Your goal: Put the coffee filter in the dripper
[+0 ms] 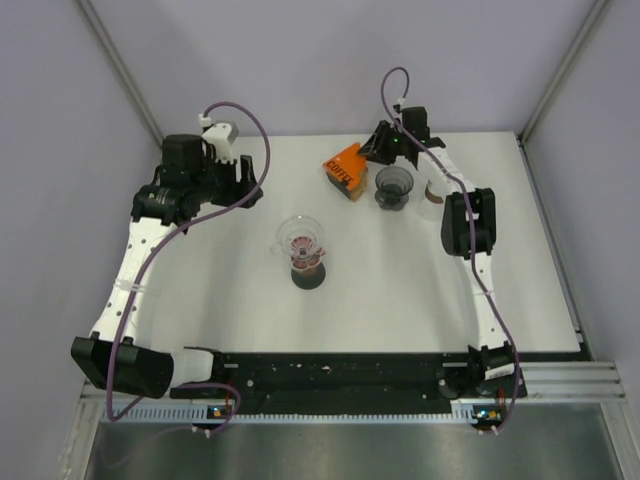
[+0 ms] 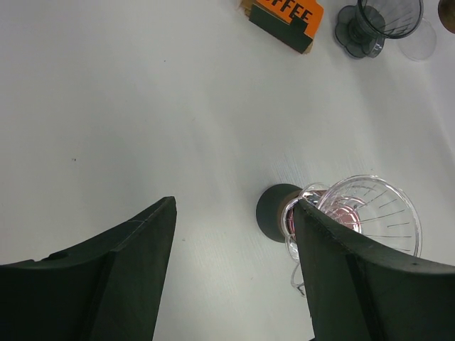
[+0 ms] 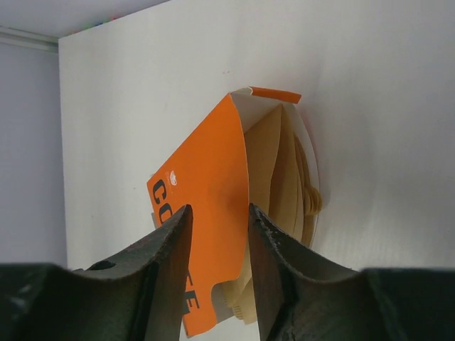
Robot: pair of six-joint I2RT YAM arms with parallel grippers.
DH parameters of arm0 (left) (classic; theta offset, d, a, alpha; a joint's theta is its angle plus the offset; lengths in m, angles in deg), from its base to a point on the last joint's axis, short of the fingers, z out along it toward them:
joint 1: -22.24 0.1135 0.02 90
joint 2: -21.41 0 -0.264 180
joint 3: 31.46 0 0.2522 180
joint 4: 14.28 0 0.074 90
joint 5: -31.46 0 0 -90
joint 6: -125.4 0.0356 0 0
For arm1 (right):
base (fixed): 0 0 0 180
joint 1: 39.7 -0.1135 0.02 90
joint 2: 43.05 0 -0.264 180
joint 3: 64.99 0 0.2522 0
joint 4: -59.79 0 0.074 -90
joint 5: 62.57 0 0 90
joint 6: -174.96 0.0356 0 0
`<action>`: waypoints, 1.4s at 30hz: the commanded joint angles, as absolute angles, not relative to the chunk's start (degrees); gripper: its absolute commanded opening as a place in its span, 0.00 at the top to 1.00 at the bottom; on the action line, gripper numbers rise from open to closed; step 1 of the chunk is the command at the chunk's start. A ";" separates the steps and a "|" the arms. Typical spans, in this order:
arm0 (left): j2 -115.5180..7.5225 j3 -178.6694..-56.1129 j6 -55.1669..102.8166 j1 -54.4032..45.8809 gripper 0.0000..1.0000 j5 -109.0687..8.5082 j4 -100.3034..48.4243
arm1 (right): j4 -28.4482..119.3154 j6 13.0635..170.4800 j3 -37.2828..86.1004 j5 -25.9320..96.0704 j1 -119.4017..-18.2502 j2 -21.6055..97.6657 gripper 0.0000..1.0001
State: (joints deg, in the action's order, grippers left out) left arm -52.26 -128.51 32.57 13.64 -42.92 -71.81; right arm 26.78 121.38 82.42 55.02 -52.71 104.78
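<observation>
An orange coffee filter box (image 3: 206,192) lies open at the back of the table, with tan coffee filters (image 3: 284,170) fanned inside it. My right gripper (image 3: 218,208) is at the box (image 1: 345,170), jaws a narrow gap apart and nothing pinched between them. The box's orange panel shows through the gap. A dark dripper (image 1: 393,186) stands right of the box. A clear glass dripper (image 1: 303,238) sits on a dark base at mid-table. My left gripper (image 2: 234,202) is open and holds nothing, and the glass dripper (image 2: 370,213) shows behind its right finger.
A small brown curved piece (image 1: 432,192) lies right of the dark dripper (image 2: 380,21). Grey walls with metal rails close in the table (image 1: 200,300) on three sides. The right arm's elbow (image 1: 468,222) hangs over the right part.
</observation>
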 commanded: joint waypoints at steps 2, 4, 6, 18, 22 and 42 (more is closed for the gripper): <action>-51.02 -128.37 32.24 13.98 0.28 -41.75 -70.14 | 31.96 124.16 80.97 61.96 -54.46 104.09 0.66; -50.84 -128.28 32.42 13.98 0.28 -41.75 -70.14 | 33.02 123.28 78.60 62.23 -55.69 101.80 0.67; -50.75 -128.28 32.42 13.98 0.28 -41.84 -70.06 | 33.81 121.97 75.44 61.97 -57.01 98.91 0.72; -50.75 -127.49 33.03 13.98 0.28 -41.93 -69.70 | 39.26 119.33 66.11 63.47 -59.91 91.26 1.00; -51.10 -128.10 33.56 13.98 0.28 -42.11 -70.23 | 39.17 111.08 62.52 61.01 -61.40 84.94 1.00; -58.66 -144.79 31.18 6.17 0.25 -37.88 -73.13 | 53.32 69.67 15.06 35.61 -75.37 38.09 1.00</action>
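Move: The coffee filter box lies about 6 cm to the right hand's left, 5 cm back and 4 cm below it. The smoked glass cup stands roughly 7 cm to that hand's right and 8 cm back; the clear dripper, on its red-collared carafe, is some 35 cm back and 14 cm left, about 5 cm higher. From the left hand the box is about 22 cm ahead, 20 cm right and 24 cm below. Sweeping back and left with a slight dip, some 10 cm in all, the right hand shuts its fingers on the box's orange wall at the open end, then draws back and climbs about 18 cm, drifting a little right. Meanwhile its wrist rolls some 55 degrees, counter-clockwise seen from behind the hand. The left hand, open and empty, stirs only late, going about 5 cm right and up. ##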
